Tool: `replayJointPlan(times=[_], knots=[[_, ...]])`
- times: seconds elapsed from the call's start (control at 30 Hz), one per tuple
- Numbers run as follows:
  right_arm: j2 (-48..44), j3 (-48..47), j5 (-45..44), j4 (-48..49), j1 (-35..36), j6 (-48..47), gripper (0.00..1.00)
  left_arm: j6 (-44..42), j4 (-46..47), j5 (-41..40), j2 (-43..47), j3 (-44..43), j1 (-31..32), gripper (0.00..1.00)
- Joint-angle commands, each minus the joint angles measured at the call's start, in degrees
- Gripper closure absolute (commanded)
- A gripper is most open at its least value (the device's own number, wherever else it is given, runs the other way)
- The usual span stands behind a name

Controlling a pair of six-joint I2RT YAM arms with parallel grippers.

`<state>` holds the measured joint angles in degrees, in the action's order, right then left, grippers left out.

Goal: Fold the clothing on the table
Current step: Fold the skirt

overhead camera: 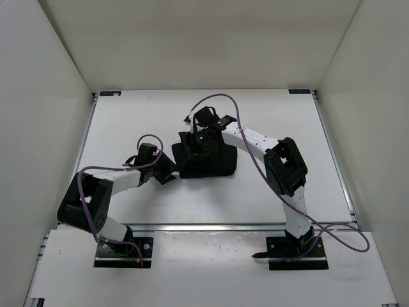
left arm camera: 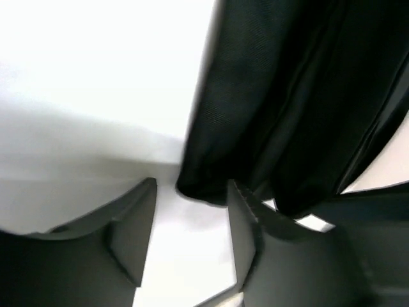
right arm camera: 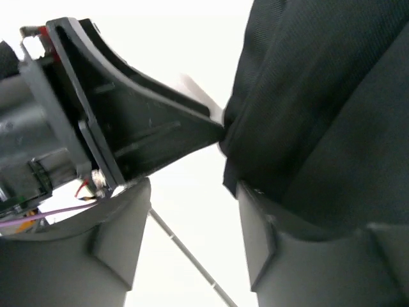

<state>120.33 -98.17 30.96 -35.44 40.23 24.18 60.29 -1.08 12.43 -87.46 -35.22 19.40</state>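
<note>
The clothing (overhead camera: 206, 160) is a compact black bundle lying in the middle of the white table (overhead camera: 128, 121). My left gripper (overhead camera: 167, 171) sits at its left edge, low over the table. In the left wrist view the left gripper (left arm camera: 192, 195) is open, and the clothing's (left arm camera: 287, 96) corner shows between its fingertips. My right gripper (overhead camera: 199, 137) is over the bundle's far left corner. In the right wrist view it (right arm camera: 192, 192) is open and holds nothing, with the clothing (right arm camera: 319, 96) against its right finger (right arm camera: 262, 236).
The left arm's black gripper body (right arm camera: 128, 121), with a purple cable, lies close beside my right gripper. White walls (overhead camera: 45, 96) enclose the table on three sides. Metal rails (overhead camera: 332, 153) run along the table's edges. Both arm bases (overhead camera: 121, 251) stand at the near edge.
</note>
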Motion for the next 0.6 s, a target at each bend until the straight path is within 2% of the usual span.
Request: replayJointPlan(times=[0.0, 0.03, 0.07, 0.1, 0.13, 0.2, 0.23, 0.3, 0.33, 0.43, 0.57], knots=[[-7.6, -2.7, 1.6, -1.3, 0.3, -1.0, 0.43, 4.6, 0.4, 2.9, 5.1, 4.7, -3.0, 0.39], [-10.4, -1.8, 1.8, -1.4, -0.1, -1.4, 0.39, 5.9, 2.8, 4.0, 5.9, 5.4, -4.4, 0.32], [-12.6, -0.7, 1.8, -1.9, 0.2, -1.0, 0.35, 6.2, 2.9, 4.3, 6.2, 5.5, -4.2, 0.17], [-13.9, 0.3, 1.3, -2.2, 0.3, -1.1, 0.32, 6.6, 2.6, 5.3, 7.0, 5.5, -4.8, 0.08], [-16.6, 1.0, -0.4, -2.4, 0.0, -0.5, 0.25, 6.8, 1.6, 5.9, 7.5, 5.5, -5.3, 0.07], [-20.7, 3.6, -4.9, -3.7, -0.1, 0.1, 0.05, 6.7, -0.4, 7.9, 9.8, 5.0, -6.4, 0.07], [-23.7, 5.1, -6.9, -4.4, -1.3, 0.5, 0.01, 6.6, -2.0, 8.7, 10.6, 5.0, -7.0, 0.07], [-29.7, 12.1, -5.7, -3.2, -4.1, 0.6, 0.00, 6.2, -5.5, 9.7, 15.5, 5.1, -8.3, 0.06], [-30.9, 14.0, -4.9, -2.5, -6.7, 0.7, 0.01, 5.5, -6.2, 9.7, 18.1, 5.1, -9.1, 0.02], [-37.3, 24.2, 0.6, -1.7, -12.5, 0.4, 0.01, 2.6, -11.0, 9.9, 23.4, 5.3, -10.7, 0.02], [-42.3, 29.8, 2.0, -1.4, -17.0, -0.7, 0.01, -1.0, -15.0, 10.1, 26.2, 4.9, -11.2, 0.02]])
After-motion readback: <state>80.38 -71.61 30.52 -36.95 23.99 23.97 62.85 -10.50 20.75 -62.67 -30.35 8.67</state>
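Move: By the skirt's near-left corner, the left hand has that corner about 3 cm to its right at table level. The folded skirt's middle lies some 9 cm ahead, 12 cm right, and its near-right corner about 23 cm right and 1 cm ahead. The right hand hovers roughly 10 cm above the cloth: skirt middle about 8 cm ahead and 5 cm right, near-left corner 5 cm left and 2 cm back. Opening from half to fully wide, both grippers leave the skirt. The right hand climbs about 14 cm, then swings some 16 cm right over the skirt towards its right edge, turning clockwise and sinking slightly at the end. The left hand lifts about 8 cm and draws left away from the corner, its wrist tilting a little. ##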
